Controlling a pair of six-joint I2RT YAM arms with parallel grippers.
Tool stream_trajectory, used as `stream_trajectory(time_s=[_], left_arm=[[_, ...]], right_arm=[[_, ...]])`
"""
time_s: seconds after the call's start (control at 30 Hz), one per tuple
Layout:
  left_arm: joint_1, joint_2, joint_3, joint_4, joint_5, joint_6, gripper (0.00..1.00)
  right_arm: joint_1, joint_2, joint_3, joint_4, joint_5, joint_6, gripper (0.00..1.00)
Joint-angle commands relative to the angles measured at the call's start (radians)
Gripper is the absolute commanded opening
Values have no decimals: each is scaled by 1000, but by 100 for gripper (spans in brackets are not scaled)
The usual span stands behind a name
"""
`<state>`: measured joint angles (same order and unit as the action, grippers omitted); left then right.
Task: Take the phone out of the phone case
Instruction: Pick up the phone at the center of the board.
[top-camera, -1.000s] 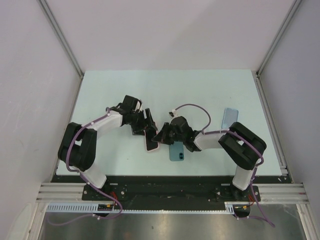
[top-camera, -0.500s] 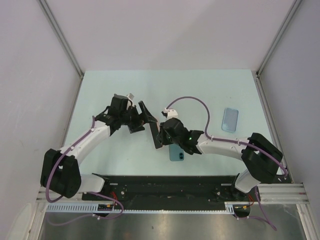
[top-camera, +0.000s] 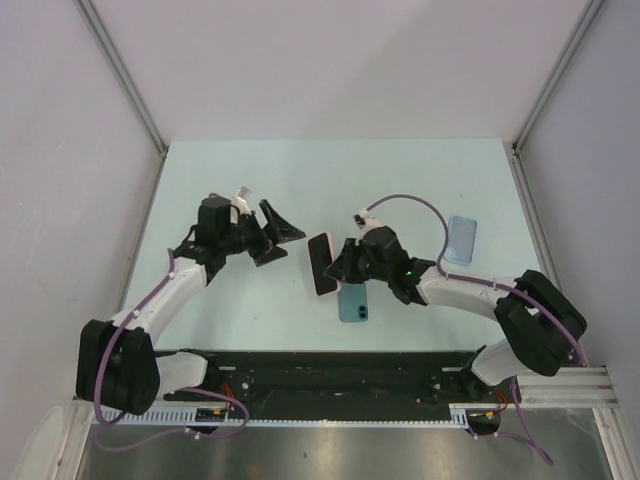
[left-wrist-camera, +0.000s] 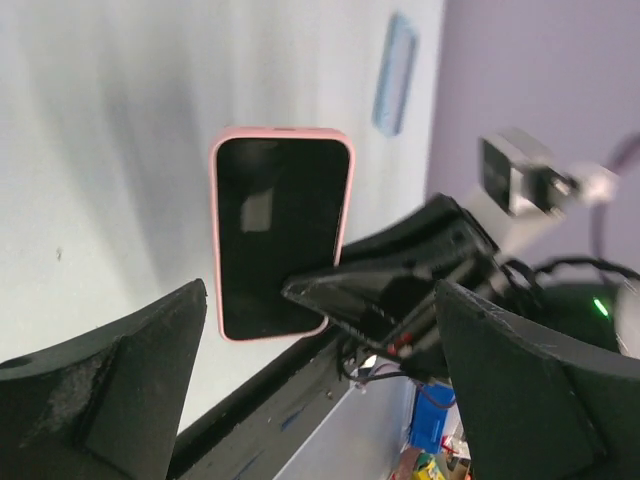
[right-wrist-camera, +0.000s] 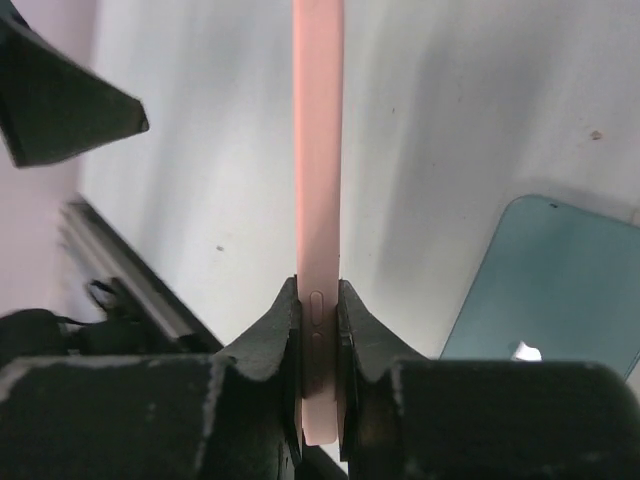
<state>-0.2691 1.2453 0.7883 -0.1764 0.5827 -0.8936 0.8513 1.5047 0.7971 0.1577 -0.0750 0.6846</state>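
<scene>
A phone with a black screen sits in a pink case (top-camera: 322, 264). My right gripper (top-camera: 340, 266) is shut on the case's right long edge and holds it tilted above the table. In the right wrist view the fingers (right-wrist-camera: 282, 318) pinch the pink case (right-wrist-camera: 318, 150) by its side buttons. In the left wrist view the phone's screen (left-wrist-camera: 280, 235) faces me, with the right gripper (left-wrist-camera: 345, 298) at its right side. My left gripper (top-camera: 277, 231) is open and empty, a short way left of the phone; its fingers (left-wrist-camera: 110, 380) stand wide apart.
A teal phone (top-camera: 354, 302) lies flat on the table just below the held phone and also shows in the right wrist view (right-wrist-camera: 540, 285). A light blue case (top-camera: 461, 238) lies at the right and also shows in the left wrist view (left-wrist-camera: 397, 72). The black base rail (top-camera: 330, 365) runs along the near edge.
My left gripper has let go of the pink-cased phone and drawn back to the left, open. My right gripper keeps the phone and has shifted it slightly right.
</scene>
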Motion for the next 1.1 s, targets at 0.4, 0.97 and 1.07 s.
stream_trajectory(time_s=[0.4, 0.97, 1.07], left_arm=[[67, 46, -158, 797, 413, -303, 99], [28, 88, -129, 969, 399, -458, 39], [18, 98, -133, 991, 394, -473, 22]], right_arm=[[-186, 20, -90, 943, -566, 612, 0], [-156, 135, -93, 1040, -571, 672, 0], [-155, 137, -91, 1022, -569, 664, 0]])
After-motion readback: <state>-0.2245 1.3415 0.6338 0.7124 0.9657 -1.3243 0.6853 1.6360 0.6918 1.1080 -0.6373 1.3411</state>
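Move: The right hand still holds the pink-cased phone; its middle is about 2 cm ahead, 4 left and 1 above that hand. The open left gripper waits some 4 cm ahead, 11 left and 6 above the right hand. The bare teal phone on the table is roughly 3 cm behind, 4 right and 6 below it. From the left hand, the cased phone lies about 2 cm back, 7 right and 5 below. The left fingers shut from wide open around the pink case's left side while the right hand keeps its pinch on the other side. To meet there, the right hand lifts it about 13 cm, mostly early on, ending slightly left, and rolls roughly 45 degrees until its fingers are near level; the left hand rises about 8 cm, drifts 3 cm right and levels its fingers likewise. ##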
